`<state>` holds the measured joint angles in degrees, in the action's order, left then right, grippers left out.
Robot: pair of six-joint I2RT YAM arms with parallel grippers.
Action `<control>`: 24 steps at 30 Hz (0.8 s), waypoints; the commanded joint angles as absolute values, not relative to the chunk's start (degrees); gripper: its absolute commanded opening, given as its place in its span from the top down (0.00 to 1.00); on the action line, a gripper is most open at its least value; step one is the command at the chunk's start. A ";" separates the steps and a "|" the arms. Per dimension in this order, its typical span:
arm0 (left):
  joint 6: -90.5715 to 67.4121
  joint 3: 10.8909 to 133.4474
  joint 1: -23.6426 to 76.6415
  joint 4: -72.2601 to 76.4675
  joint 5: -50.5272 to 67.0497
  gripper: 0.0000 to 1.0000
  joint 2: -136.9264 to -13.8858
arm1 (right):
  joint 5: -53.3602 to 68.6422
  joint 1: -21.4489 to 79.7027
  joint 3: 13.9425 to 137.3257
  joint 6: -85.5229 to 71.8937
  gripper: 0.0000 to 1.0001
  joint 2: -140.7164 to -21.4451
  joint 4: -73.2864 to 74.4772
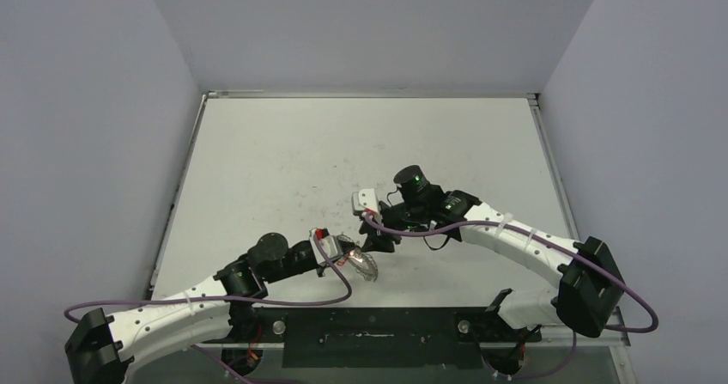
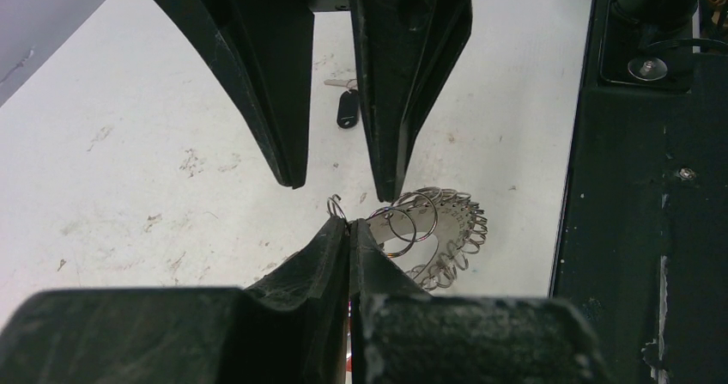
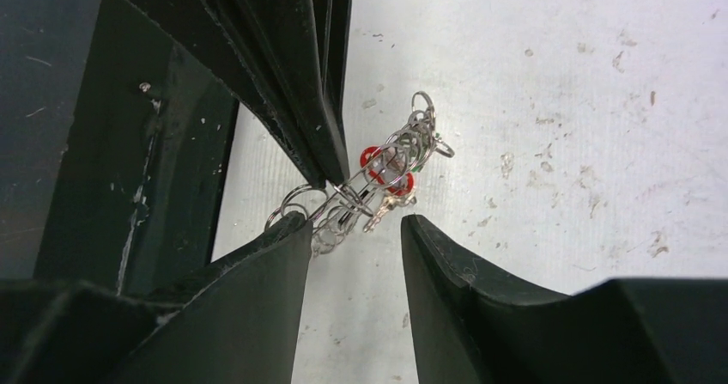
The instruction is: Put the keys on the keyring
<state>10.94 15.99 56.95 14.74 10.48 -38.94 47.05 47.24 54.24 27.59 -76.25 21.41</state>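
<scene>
The keyring (image 1: 367, 266), a flat grey metal ring fringed with small wire loops, hangs well above the table near the front middle. My left gripper (image 1: 348, 258) is shut on the keyring's edge; in the left wrist view the tips (image 2: 349, 222) pinch it beside one wire loop, and the keyring (image 2: 446, 221) fans out to the right. My right gripper (image 1: 378, 242) faces it from the far side, open, jaws (image 3: 354, 221) empty, just short of the keyring (image 3: 391, 165), which shows red bits here. One key (image 2: 346, 109) with a black head lies on the table beyond, between the right fingers (image 2: 275, 100).
The black base plate (image 1: 369, 332) runs along the near table edge, close beside the keyring, and appears as a dark slab (image 2: 644, 229) in the left wrist view. Purple cables (image 1: 283, 302) loop off both arms. Grey walls enclose the white table (image 1: 343, 143).
</scene>
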 commanded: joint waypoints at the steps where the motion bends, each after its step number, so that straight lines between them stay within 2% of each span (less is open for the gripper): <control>1: 10.73 17.20 57.04 19.04 11.06 1.00 -38.06 | 50.46 47.29 53.15 29.53 0.58 -75.07 12.58; 6: 10.81 17.27 57.04 18.90 11.16 1.00 -37.93 | 52.21 47.42 52.82 29.65 0.65 -76.16 10.52; 11: 10.89 17.40 57.04 18.76 11.14 1.00 -37.71 | 54.01 47.46 53.25 30.66 0.77 -77.26 11.16; 24: 11.26 17.53 57.04 18.46 10.98 1.00 -37.71 | 55.16 47.29 53.05 35.62 0.79 -78.48 15.78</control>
<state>11.00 15.99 56.95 14.72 10.52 -38.68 52.07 47.29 52.97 32.69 -77.58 16.14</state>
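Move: The small wire ring end sticking out of the left fingertips lies about 2 cm to the right hand's left, straight ahead and level in height. The keyring's wide loop-edged disc hangs some 4 cm back from the right hand, straight in line sideways, and 4 cm below. The red key tag is about 3 cm left, 2 cm back and 4 cm below. From the left hand, the ring end is 1 cm to the right, at its own height. The right hand eases about 1 cm left to the ring end, half-closing its fingers around the tip. ##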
